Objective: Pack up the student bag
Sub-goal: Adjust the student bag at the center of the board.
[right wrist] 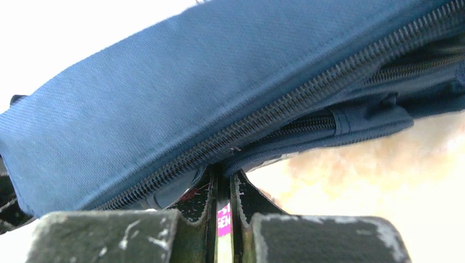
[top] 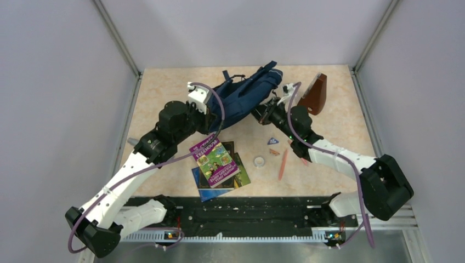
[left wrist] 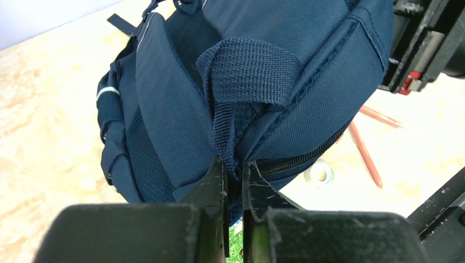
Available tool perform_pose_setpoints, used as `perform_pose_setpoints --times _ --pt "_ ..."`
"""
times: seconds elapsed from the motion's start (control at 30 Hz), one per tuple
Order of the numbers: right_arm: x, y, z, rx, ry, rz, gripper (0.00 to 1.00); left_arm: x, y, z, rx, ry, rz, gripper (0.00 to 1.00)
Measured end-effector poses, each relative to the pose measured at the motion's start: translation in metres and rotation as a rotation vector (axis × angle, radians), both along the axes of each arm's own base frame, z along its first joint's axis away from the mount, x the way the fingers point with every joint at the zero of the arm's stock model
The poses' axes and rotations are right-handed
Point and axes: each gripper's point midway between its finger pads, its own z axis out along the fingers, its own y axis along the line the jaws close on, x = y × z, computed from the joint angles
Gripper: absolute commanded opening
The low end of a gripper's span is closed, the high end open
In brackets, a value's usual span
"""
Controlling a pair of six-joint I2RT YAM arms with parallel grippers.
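Note:
The student bag [top: 244,94], a navy fabric backpack, is held up in the air by both grippers over the back middle of the table. My left gripper [left wrist: 234,169] is shut on the webbing strap [left wrist: 241,76] at the bag's near-left end; in the top view this gripper [top: 213,116] sits against the bag's left edge. My right gripper [right wrist: 224,174] is shut on the bag's fabric edge just under a zipper [right wrist: 285,104]; from above it [top: 256,113] meets the bag's right side. The bag [left wrist: 181,109] fills most of both wrist views, and its opening is hidden.
A purple-and-green book [top: 215,160] lies on a stack of other books [top: 219,183] in front of the bag. A tape roll [top: 259,161], an orange pencil [top: 283,164], a small blue triangle [top: 272,141] and a brown wedge [top: 315,93] lie to the right.

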Motion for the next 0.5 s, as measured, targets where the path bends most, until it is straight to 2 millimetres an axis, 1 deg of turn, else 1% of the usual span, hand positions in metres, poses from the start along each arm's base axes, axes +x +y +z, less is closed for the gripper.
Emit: perform_pose_setpoints --times 0.1,0.17,0.27,0.33,0.43,0.5 --pt "0.009 0.005 0.024 -0.071 -0.063 0.005 0.00 -0.003 0.001 0.009 -0.026 -0.027 -0.004 0.00" --pt "0.014 0.010 0.042 -0.122 -0.109 0.015 0.00 -0.005 0.002 0.019 -0.054 -0.052 -0.003 0.00" --pt "0.024 0.021 0.073 -0.186 -0.189 0.044 0.00 -0.009 0.004 0.035 -0.112 -0.082 0.006 0.00" --pt "0.029 0.029 0.089 -0.217 -0.233 0.073 0.00 -0.012 0.006 0.044 -0.148 -0.094 0.016 0.00" --pt "0.035 0.044 0.105 -0.260 -0.279 0.128 0.00 -0.017 0.011 0.054 -0.203 -0.100 0.037 0.00" --pt "0.039 0.055 0.110 -0.291 -0.303 0.164 0.00 -0.020 0.016 0.058 -0.236 -0.099 0.063 0.00"
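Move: Both hands already grip the student bag: the left its webbing loop, the right the fabric by a zip. The bag's middle lies about 16 cm ahead, 13 cm right and 12 cm below the left hand; the purple book is 7 cm back, straight below. From the right hand the bag's middle is 11 cm ahead, 8 cm left, 8 cm lower; the blue triangle 3 cm back, 7 cm right; the brown case 16 cm ahead, 26 cm right. Both grippers keep their pinch on the student bag as they haul it upward. The right hand leads, rising about 11 cm while carrying its side leftward and a little forward, fingertips tipping up and the wrist rolling right side up. The left rises some 6 cm, easing back and slightly left, with a smaller roll the same way. ##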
